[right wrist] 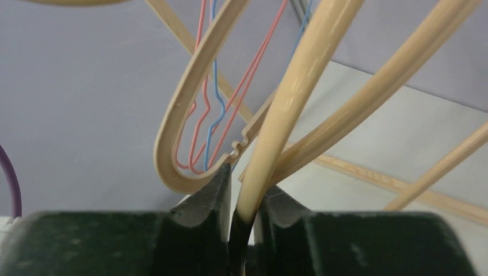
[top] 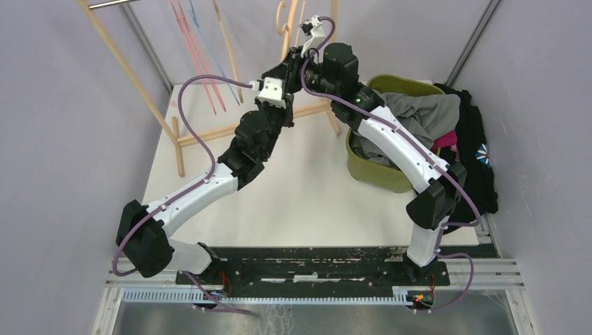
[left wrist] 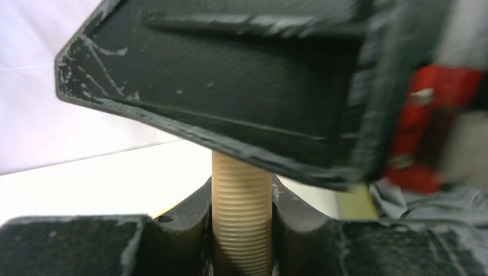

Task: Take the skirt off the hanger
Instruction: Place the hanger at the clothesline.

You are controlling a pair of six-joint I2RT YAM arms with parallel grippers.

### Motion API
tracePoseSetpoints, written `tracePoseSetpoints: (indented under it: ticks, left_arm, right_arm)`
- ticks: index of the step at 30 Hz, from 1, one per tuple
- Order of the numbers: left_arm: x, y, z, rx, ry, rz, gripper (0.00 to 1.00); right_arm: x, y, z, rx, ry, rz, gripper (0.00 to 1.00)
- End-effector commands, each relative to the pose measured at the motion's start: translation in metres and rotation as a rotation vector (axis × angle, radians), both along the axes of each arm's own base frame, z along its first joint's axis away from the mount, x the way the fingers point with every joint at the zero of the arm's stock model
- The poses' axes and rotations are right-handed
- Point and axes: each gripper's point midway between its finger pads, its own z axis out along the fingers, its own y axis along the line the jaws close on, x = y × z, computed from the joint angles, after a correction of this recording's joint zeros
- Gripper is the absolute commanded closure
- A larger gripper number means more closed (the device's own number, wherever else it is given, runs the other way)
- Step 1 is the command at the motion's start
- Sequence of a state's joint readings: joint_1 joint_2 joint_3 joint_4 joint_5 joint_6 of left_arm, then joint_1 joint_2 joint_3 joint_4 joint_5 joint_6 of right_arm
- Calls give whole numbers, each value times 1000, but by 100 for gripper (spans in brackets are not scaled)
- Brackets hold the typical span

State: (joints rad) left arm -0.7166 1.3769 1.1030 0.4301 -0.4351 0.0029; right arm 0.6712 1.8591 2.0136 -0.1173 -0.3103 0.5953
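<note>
A beige plastic hanger (top: pixel 283 21) hangs at the back centre, and both arms meet at it. My left gripper (left wrist: pixel 241 230) is shut on a ribbed beige bar of the hanger (left wrist: pixel 241 207); the black body of the right gripper fills the view just above it. My right gripper (right wrist: pixel 244 213) is opening around a smooth curved rod of the hanger (right wrist: pixel 299 86). From above, the left gripper (top: pixel 283 70) and the right gripper (top: pixel 306 59) sit close together. No cloth shows on the hanger parts in view. I cannot tell the skirt apart from the clothes heaped at the right.
A green basket (top: pixel 370 174) at the right holds grey cloth (top: pixel 426 112), and black garments (top: pixel 478 153) drape over its far side. A wooden rack (top: pixel 139 77) stands at the back left with pink and blue wire hangers (top: pixel 202 77). More beige hangers (right wrist: pixel 184 115) hang close by.
</note>
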Motion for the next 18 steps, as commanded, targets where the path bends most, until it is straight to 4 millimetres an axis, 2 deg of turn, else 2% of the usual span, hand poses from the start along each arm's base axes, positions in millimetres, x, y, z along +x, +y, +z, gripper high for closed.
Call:
tracePoseSetpoints:
  ticks: [1,5,8,12,18]
  left_arm:
    - [-3,24,3,28,45,22,97]
    - [-3,33,-3,31,88,51,97]
    - [-1,39,-5,29,91,75,97]
    - [3,37,7,20,80,72,97]
    - [19,29,21,5,113,97,97]
  right_arm:
    - [-42,-46,102,103,-329,-17,68]
    - [-42,-48,79,53,-299,-26,37]
    - [-46,-48,67,26,-287,-9,28]
    - [-54,-54,56,-14,-284,-1,28]
    - [-63,-79,29,-133,-276,-56,33]
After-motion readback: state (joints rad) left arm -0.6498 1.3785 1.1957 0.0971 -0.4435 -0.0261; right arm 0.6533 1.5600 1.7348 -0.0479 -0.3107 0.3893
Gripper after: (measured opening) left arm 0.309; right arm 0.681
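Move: The wooden hanger is already in both grippers: one bar of it runs between the left pads and also between the right pads just above them. The clothesline rail is out of view, some 30 cm above the left hand and about 8 cm ahead, level sideways; pink and blue hangers hang about 20 cm to that hand's left, 6 ahead and 15 higher. The green bin is about 33 cm to the right of the right hand, 5 farther out and 32 below. The wooden hanger passes wholly to the left gripper, which keeps its pinch and carries it about 3 cm left and 3 cm down, tipping forward some 10 degrees. The right gripper spreads its fingers, comes free of the bar and draws off about 8 cm to its right and back, rising a little and tilting its fingertips up. ##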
